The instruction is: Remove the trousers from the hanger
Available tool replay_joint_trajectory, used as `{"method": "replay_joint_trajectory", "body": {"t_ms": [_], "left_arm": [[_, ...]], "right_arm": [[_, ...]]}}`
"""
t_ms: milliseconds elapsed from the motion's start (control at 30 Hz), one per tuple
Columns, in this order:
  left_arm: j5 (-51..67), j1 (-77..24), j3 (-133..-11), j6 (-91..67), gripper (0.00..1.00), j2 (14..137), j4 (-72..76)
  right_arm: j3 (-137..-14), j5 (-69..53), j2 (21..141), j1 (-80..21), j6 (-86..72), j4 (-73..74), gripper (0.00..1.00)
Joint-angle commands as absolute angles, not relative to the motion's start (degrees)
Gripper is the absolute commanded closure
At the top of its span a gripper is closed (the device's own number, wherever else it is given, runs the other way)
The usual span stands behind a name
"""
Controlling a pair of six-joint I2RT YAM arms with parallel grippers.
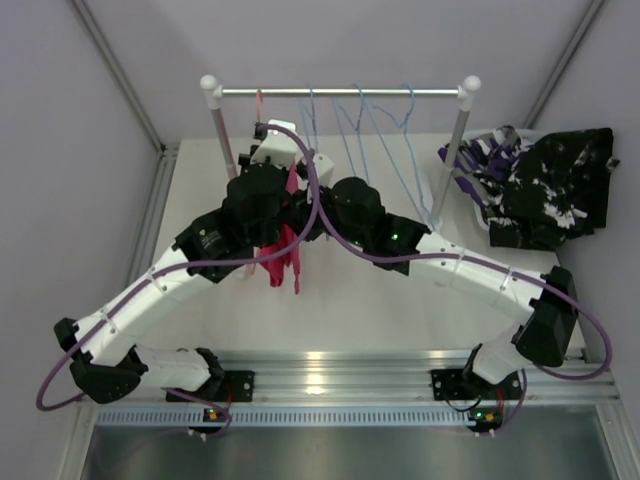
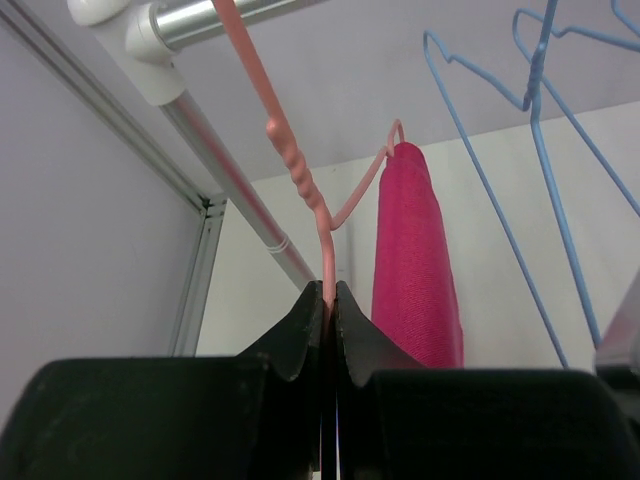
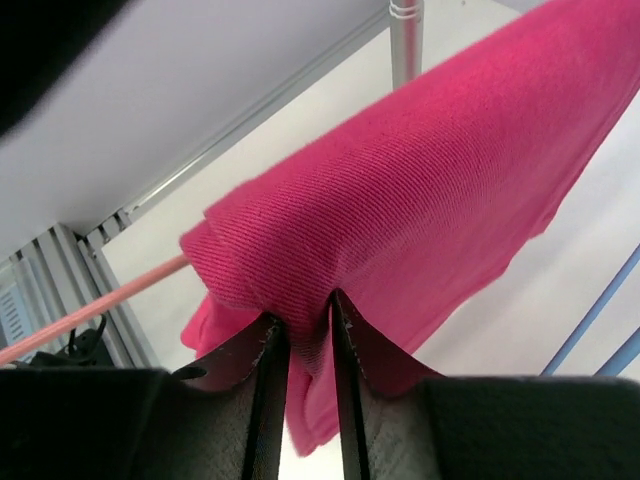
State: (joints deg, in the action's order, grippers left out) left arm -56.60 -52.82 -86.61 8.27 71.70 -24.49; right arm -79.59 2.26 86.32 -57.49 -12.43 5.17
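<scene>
The hot pink trousers (image 1: 284,262) hang folded over the bar of a pink hanger (image 2: 300,180) on the rail (image 1: 340,92). In the left wrist view the trousers (image 2: 415,260) hang just right of my fingers. My left gripper (image 2: 330,290) is shut on the pink hanger's wire below its twisted neck. My right gripper (image 3: 305,310) is shut on a fold of the pink trousers (image 3: 420,190), pinched between both fingers. The two gripper heads meet under the rail's left part (image 1: 300,205). The black-and-white pair (image 1: 555,190) and the purple camouflage pair (image 1: 480,160) lie at the back right. The yellow-olive pair is out of view.
Several empty blue wire hangers (image 1: 360,125) hang on the rail to the right of the pink one. The rail stands on two white-capped posts (image 1: 215,120) (image 1: 462,130). Grey walls close in the table at left, back and right.
</scene>
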Motion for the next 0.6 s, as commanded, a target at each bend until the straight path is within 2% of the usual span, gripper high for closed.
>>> {"method": "replay_joint_trajectory", "body": {"t_ms": [0,100,200,567], "left_arm": [[-57.22,-52.65,-92.11,9.58,1.0,71.1,-18.55],[-56.95,-52.65,-92.37,9.14,1.0,71.45,-18.02],[-56.69,-52.65,-92.37,9.05,1.0,72.16,-17.14],[-58.45,-52.65,-92.37,10.46,1.0,74.35,-13.8]], "right_arm": [[-80.51,2.02,88.24,-57.13,-13.62,-1.23,0.78],[-80.68,0.97,89.03,-57.22,-14.24,-1.76,0.68],[-81.21,0.53,89.73,-57.65,-14.41,-1.85,0.63],[-82.44,2.53,90.26,-59.06,-14.33,-1.06,0.54]]}}
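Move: The trousers still lie folded over the pink hanger, their near end between the right fingers, which have just begun to part; their middle is about 8 cm ahead, 1 cm left and 5 cm below the right hand. The nearest blue hanger is some 10 cm ahead of that hand and 4 cm to its right, level in height. From the left hand, pinching the hanger's wire below its neck, the trousers' middle is 2 cm ahead, 4 cm right and 14 cm below, and the hanger's hook on the rail about 8 cm ahead, 1 cm left and 10 cm above. The right hand sinks about 2 cm and slides about 2 cm to its left, further over the near end of the trousers, while its fingers go on spreading to nearly half open on either side of the cloth, giving up the pinch, and the hand then slows almost to a stop. The left hand keeps the pink hanger's wire pinched, lifts it a good centimetre and lowers it again, easing about 1 cm forward and 1 cm to the right towards the blue hangers. ##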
